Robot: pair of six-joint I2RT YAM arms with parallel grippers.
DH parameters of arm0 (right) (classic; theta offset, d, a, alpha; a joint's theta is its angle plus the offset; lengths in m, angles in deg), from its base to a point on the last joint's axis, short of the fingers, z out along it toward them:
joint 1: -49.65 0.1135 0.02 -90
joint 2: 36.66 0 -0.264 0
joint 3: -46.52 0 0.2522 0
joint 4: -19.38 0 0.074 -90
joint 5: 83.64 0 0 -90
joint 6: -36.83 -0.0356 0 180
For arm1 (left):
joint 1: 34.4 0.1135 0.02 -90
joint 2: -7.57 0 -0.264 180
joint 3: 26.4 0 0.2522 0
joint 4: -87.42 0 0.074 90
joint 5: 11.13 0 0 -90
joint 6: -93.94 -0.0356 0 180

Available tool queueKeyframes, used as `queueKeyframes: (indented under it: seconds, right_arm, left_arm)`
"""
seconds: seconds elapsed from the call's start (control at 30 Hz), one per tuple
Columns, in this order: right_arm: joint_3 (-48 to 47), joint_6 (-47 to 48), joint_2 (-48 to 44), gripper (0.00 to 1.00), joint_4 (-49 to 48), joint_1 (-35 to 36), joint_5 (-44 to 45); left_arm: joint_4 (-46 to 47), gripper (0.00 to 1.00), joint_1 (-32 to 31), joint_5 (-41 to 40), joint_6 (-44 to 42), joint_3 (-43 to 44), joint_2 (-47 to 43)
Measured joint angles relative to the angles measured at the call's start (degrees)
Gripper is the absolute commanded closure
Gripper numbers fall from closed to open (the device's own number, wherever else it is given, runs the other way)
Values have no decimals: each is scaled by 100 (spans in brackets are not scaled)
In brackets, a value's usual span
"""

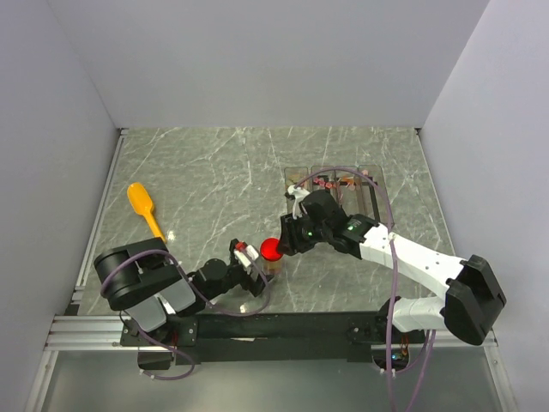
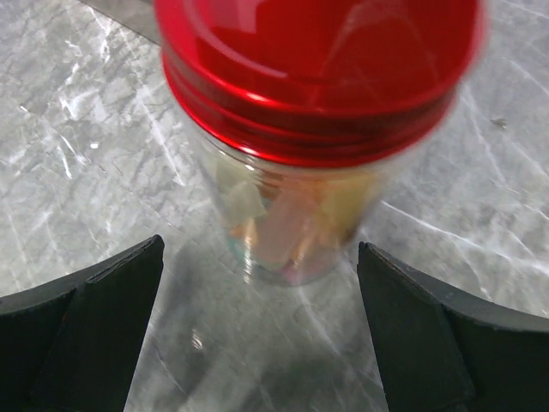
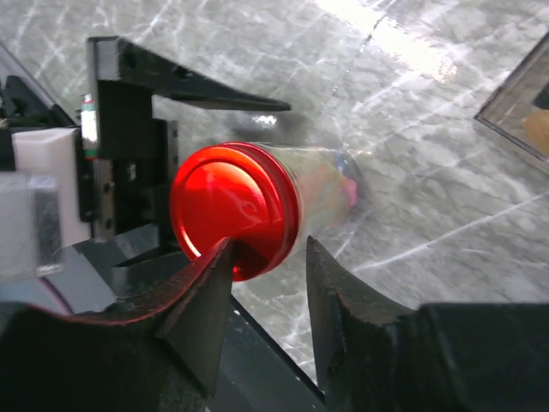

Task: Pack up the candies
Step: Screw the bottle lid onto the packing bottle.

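A clear jar (image 2: 257, 215) with a red lid (image 2: 317, 69) stands on the marble table and holds candies (image 2: 296, 232) in pink, orange and yellow. My left gripper (image 2: 259, 249) is wide open, with one finger on each side of the jar's base and neither touching it. From the other side, my right gripper (image 3: 268, 249) hovers by the lid (image 3: 232, 210). Its jaws stand partly apart with part of the lid showing between them, and its left fingertip (image 3: 219, 266) overlaps the lid's rim. In the top view both grippers (image 1: 250, 262) (image 1: 287, 240) flank the jar (image 1: 271, 250).
Clear trays (image 1: 364, 202) with more candies (image 1: 330, 182) sit at the back, behind the right arm. A yellow-orange scoop (image 1: 144, 206) lies at the left. White walls enclose the table on three sides.
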Motion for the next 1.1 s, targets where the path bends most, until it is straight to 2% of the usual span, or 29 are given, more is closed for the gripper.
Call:
queueKeyframes:
  seconds: [0.17,0.27,0.5,0.67,0.8,0.93,1.0,1.03,1.1]
  right_arm:
    - [59,-44,-17,57,-129,0,-61]
    - [59,-39,-31,53,-116,0,-48]
    - [-79,229,-92,33,315,0,155]
    - [-369,599,-92,26,662,52,328]
    - [-573,909,-74,22,756,179,374]
    - [-704,1143,68,18,780,308,339]
    - [-774,1250,205,16,780,363,302]
    - [-802,1294,282,15,776,391,291]
    - [-837,1388,422,14,772,444,275]
  left_arm:
    - [-2,1,151,184,48,164,101]
    - [0,1,195,323,92,282,101]
    - [2,1,284,717,94,415,129]
    - [2,12,431,1084,120,446,201]
    - [2,18,560,1397,138,446,201]
    - [2,30,667,1670,170,446,201]
    - [4,42,710,1788,212,444,201]
    - [13,51,732,1838,221,444,201]
    - [17,52,774,1923,238,442,201]
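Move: The packing bottle, its red lid on top, stands just past the left fingertips: about 2 cm ahead and 3 cm to the right of the left hand, near its height. From the right hand, the lid is some 4 cm left, about 1 cm back and 2 cm below, close by the fingertips. The clear candy box lies roughly 20 cm ahead, 14 cm right and 9 cm below the right hand. The left fingers come to pinch the bottle's sides just under the lid: the hand goes right about 2.5 cm and up 1.5 cm around it, then closes from wide open while turning some 10 degrees clockwise. Meanwhile the right hand opens from half shut to wide, backs off right, rises about 2 cm, then returns left and down over the lid, turning counter-clockwise; its touch on the lid can't be made out. ##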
